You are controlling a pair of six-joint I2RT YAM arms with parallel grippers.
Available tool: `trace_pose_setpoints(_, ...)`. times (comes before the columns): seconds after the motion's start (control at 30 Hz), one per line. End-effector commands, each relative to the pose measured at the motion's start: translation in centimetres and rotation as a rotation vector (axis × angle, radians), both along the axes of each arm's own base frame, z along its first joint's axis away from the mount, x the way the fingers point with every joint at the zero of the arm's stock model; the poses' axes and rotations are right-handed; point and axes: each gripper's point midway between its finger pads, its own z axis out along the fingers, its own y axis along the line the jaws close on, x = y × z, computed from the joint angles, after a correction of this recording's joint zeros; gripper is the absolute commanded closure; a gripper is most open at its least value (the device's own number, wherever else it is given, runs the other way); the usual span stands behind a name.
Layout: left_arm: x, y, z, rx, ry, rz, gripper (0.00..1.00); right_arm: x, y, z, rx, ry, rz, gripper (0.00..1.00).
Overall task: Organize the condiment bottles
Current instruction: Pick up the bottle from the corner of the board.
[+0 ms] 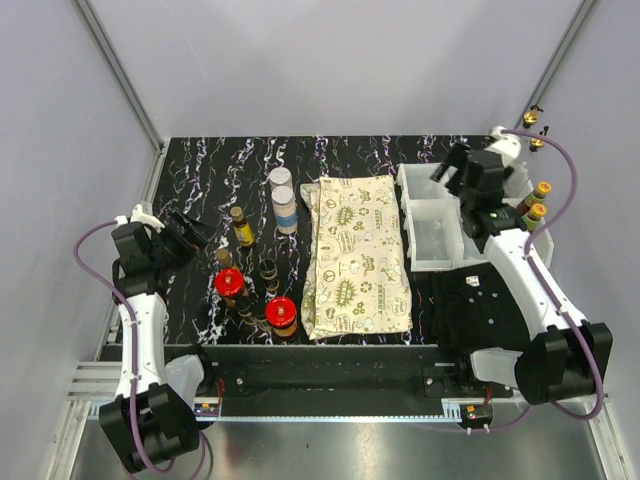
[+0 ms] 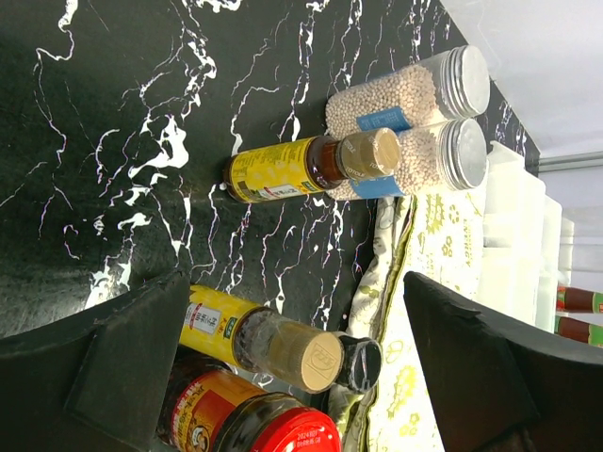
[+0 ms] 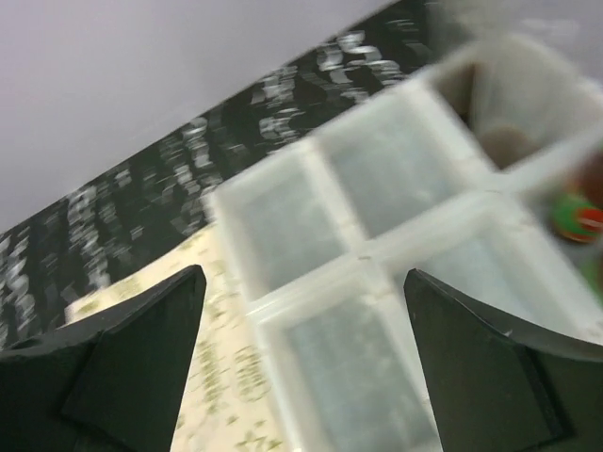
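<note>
The condiment bottles stand grouped on the left of the black marble table: two clear white-capped jars (image 1: 283, 195), a yellow-labelled bottle (image 1: 241, 226), two red-capped jars (image 1: 229, 283) (image 1: 281, 312) and small dark bottles (image 1: 268, 270). My left gripper (image 1: 195, 232) is open just left of the group, holding nothing. In the left wrist view it (image 2: 294, 282) faces a gold-capped yellow bottle (image 2: 254, 334) and a red-capped jar (image 2: 254, 424). Two more bottles (image 1: 538, 200) stand in the right side of the bins. My right gripper (image 1: 455, 170) (image 3: 303, 273) hangs open and empty over the white bins (image 3: 363, 254).
A cream patterned cloth (image 1: 357, 255) lies between the bottle group and the white compartment bins (image 1: 430, 215). Two gold-capped bottles (image 1: 533, 128) sit at the far right corner by the wall. The right wrist view is blurred.
</note>
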Motion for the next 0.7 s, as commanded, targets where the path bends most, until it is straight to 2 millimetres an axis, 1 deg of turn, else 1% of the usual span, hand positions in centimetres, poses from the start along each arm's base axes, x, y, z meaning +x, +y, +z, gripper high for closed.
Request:
trace_pose_setpoints(0.0, 0.2, 0.1, 1.7, 0.020, -0.086, -0.003, 0.01, 2.0, 9.5, 1.2, 0.023, -0.030, 0.333, 0.05)
trace_pose_setpoints(0.03, 0.1, 0.0, 1.9, 0.024, -0.095, -0.003, 0.01, 2.2, 11.9, 0.4, 0.019, -0.007, 0.399, 0.05)
trace_pose_setpoints(0.07, 0.1, 0.0, 2.0, 0.024, -0.097, -0.001, 0.01, 1.6, 15.2, -0.1, 0.002, 0.007, 0.488, 0.05)
trace_pose_setpoints(0.1, 0.0, 0.0, 2.1, 0.023, -0.101, -0.003, 0.01, 1.3, 17.3, -0.5, -0.007, 0.016, 0.540, 0.05)
trace_pose_setpoints(0.13, 0.0, -0.1, 2.3, 0.022, -0.106, -0.008, 0.01, 1.2, 19.3, -1.3, -0.015, 0.039, 0.594, 0.05)
trace_pose_setpoints(0.17, 0.0, -0.2, 2.5, 0.021, -0.111, -0.010, 0.01, 0.0, 22.5, -1.6, -0.037, 0.045, 0.687, 0.05)
trace_pose_setpoints(0.23, -0.2, -0.3, 2.9, 0.028, -0.130, -0.016, 0.01, -1.2, 25.9, -2.4, -0.069, 0.061, 0.797, 0.05)
trace_pose_setpoints(0.27, -0.3, -0.3, 2.9, 0.031, -0.133, -0.015, 0.01, -3.0, 28.6, -2.6, -0.081, 0.061, 0.877, 0.05)
trace_pose_setpoints(0.33, -0.5, -0.4, 3.3, 0.041, -0.151, -0.013, 0.01, -4.8, 31.4, -3.1, -0.116, 0.065, 0.986, 0.05)
trace_pose_setpoints(0.37, -0.5, -0.2, 3.5, 0.049, -0.158, -0.004, 0.01, -6.7, 33.4, -3.4, -0.132, 0.069, 1.057, 0.05)
trace_pose_setpoints(0.4, -0.5, -0.3, 3.5, 0.049, -0.158, -0.007, 0.01, -8.0, 34.5, -3.5, -0.141, 0.073, 1.106, 0.05)
trace_pose_setpoints(0.47, -0.5, -0.2, 3.3, 0.047, -0.153, -0.008, 0.01, -10.0, 36.1, -3.8, -0.161, 0.078, 1.183, 0.04)
trace_pose_setpoints(0.5, -0.4, -0.3, 3.2, 0.040, -0.145, -0.016, 0.01, -11.9, 37.4, -4.2, -0.164, 0.085, 1.245, 0.04)
trace_pose_setpoints(0.57, -0.4, -0.5, 3.1, 0.032, -0.142, -0.026, 0.01, -14.4, 38.9, -4.2, -0.147, 0.090, 1.346, 0.04)
trace_pose_setpoints(0.6, -0.4, -0.5, 3.1, 0.031, -0.142, -0.024, 0.01, -16.3, 40.0, -4.3, -0.150, 0.092, 1.409, 0.04)
trace_pose_setpoints(0.67, -0.4, -0.5, 3.3, 0.033, -0.148, -0.026, 0.01, -18.4, 40.6, -4.4, -0.172, 0.091, 1.469, 0.02)
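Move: About 46 cm to the right hand's left, some 24 cm back and 21 cm below it stands the small dark-capped bottle. Of that bottle, the nearer white-lidded jar is roughly 12 cm farther out and 3 cm to the right, the far yellow-label bottle 10 cm farther out and 6 cm left, and the front red-lidded jar 8 cm nearer and 2 cm right. From the left hand the dark-capped bottle lies about 12 cm back, 15 cm right and 12 cm down. Sweeping fast to its left by nearly 40 cm, the empty right hand leaves the box and crosses the patterned cloth towards the remaining bottles, soon curving back about 15 cm and sinking some 7 cm. The wrist swings some 75 degrees counter-clockwise and tips further down; the fingers stay wide open, touching nothing. The left hand rises about 2 cm. ##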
